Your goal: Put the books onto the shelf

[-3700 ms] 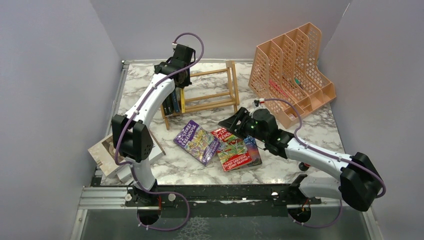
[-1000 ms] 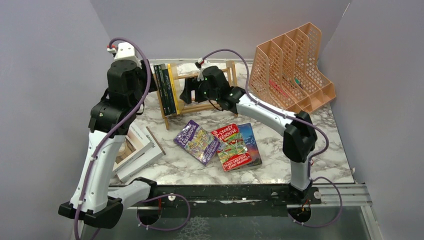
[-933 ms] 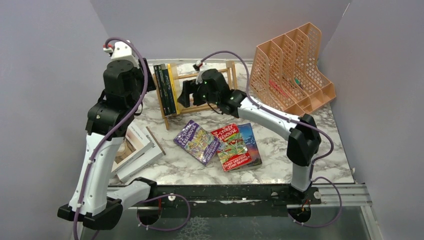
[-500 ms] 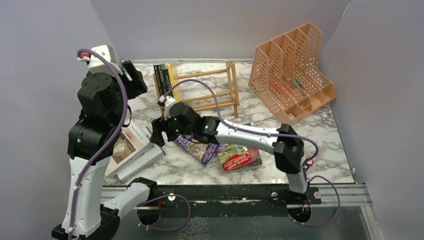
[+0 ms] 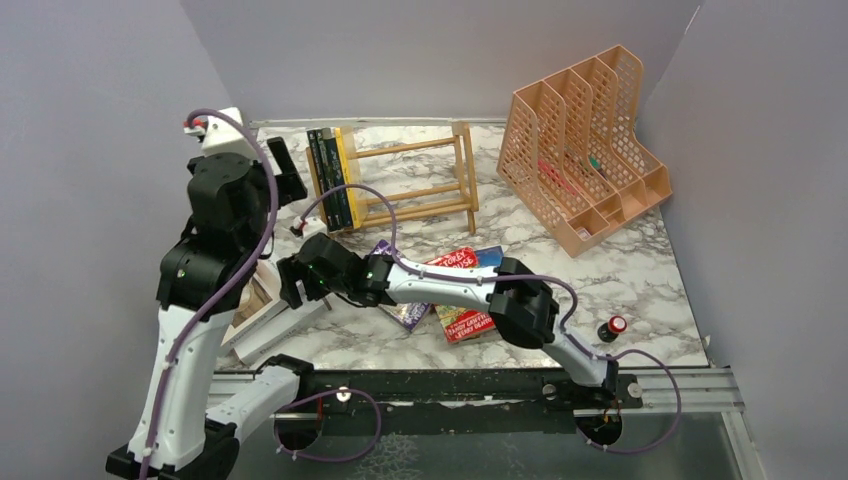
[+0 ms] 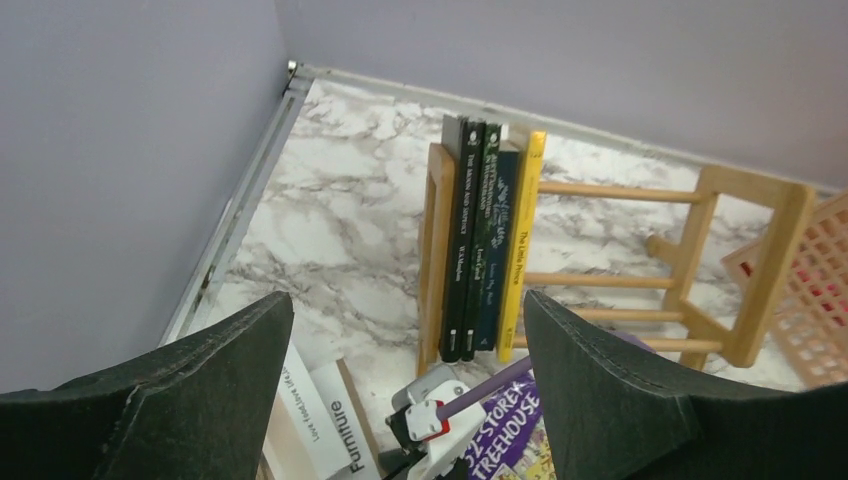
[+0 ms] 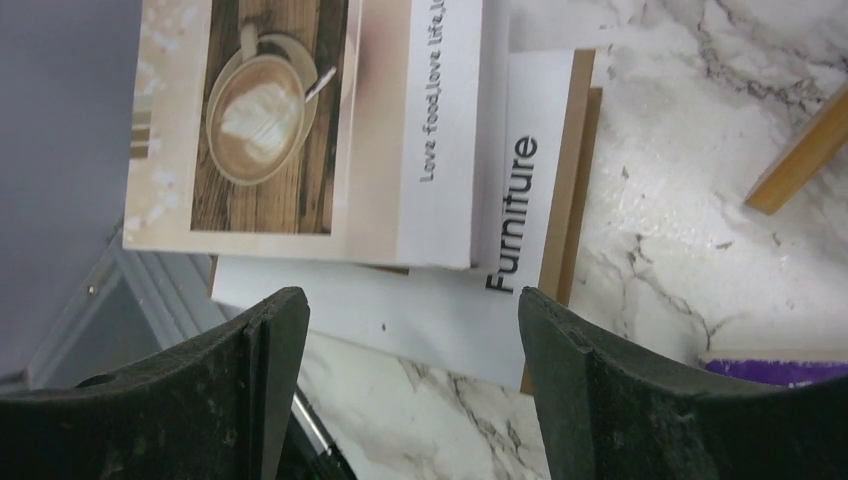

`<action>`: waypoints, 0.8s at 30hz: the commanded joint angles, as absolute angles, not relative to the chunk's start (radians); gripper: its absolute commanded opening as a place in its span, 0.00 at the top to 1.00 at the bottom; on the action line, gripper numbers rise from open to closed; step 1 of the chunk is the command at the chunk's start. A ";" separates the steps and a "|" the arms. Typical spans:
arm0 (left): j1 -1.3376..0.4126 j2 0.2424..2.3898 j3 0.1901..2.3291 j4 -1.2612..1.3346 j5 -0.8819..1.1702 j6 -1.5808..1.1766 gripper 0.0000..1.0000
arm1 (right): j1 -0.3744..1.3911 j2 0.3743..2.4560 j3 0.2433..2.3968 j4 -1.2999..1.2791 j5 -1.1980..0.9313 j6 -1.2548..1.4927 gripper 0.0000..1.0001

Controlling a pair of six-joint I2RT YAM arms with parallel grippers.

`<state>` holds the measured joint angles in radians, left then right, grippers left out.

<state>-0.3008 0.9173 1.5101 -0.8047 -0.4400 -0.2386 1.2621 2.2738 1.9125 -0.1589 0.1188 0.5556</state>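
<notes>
The light-wood shelf (image 5: 415,185) stands at the back with several books (image 5: 335,178) upright at its left end, dark-spined, blue and yellow (image 6: 490,250). Three books lie flat in the middle: purple (image 5: 403,305), red (image 5: 462,300) and blue (image 5: 495,258). Two white books (image 5: 262,308) are stacked at the front left, the coffee-cover one (image 7: 300,130) on top of the "Furniture" one (image 7: 525,190). My left gripper (image 5: 285,172) hangs open and empty above the table, left of the shelf (image 6: 640,280). My right gripper (image 5: 290,285) is open and empty right over the white stack's near edge.
A peach mesh file organiser (image 5: 585,150) stands at the back right. A small red-capped thing (image 5: 611,327) sits at the front right. The right arm stretches across the flat books. The grey left wall and a metal rail (image 6: 235,215) are close to the white stack.
My right arm swung from the shelf down and left to the white books. My left arm drew back from the shelf, and its jaws opened wider.
</notes>
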 commanded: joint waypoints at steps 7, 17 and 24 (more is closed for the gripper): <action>-0.296 1.000 1.494 -0.801 -0.526 -0.250 0.14 | 1.258 2.425 2.069 -0.063 0.215 0.543 0.20; -0.296 1.024 1.546 -0.789 -0.591 -0.252 0.13 | 1.226 2.469 2.076 0.013 0.072 0.575 0.33; -0.296 1.031 1.518 -0.767 -0.555 -0.261 0.13 | 1.210 2.433 1.990 0.090 0.007 0.631 0.56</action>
<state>-0.3008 1.0283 1.5154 -0.8024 -0.5537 -0.2504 1.2221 2.4599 2.0384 0.0082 0.0692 0.5896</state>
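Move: The coffee book, top of the white stack, has its middle about 8 cm left of the right hand, 1 cm back and some 7 cm below. The Furniture book under it centres about 4 cm left, 4 cm back. The purple book lies roughly 21 cm right, level with the hand; the shelved row of books stands about 20 cm ahead, 8 cm right. From the left hand, the coffee book is about 8 cm back, 11 cm left, far below. Right hand eases 5 cm left-forward and down, half-closing at the coffee book's spine; left goes forward and down. ##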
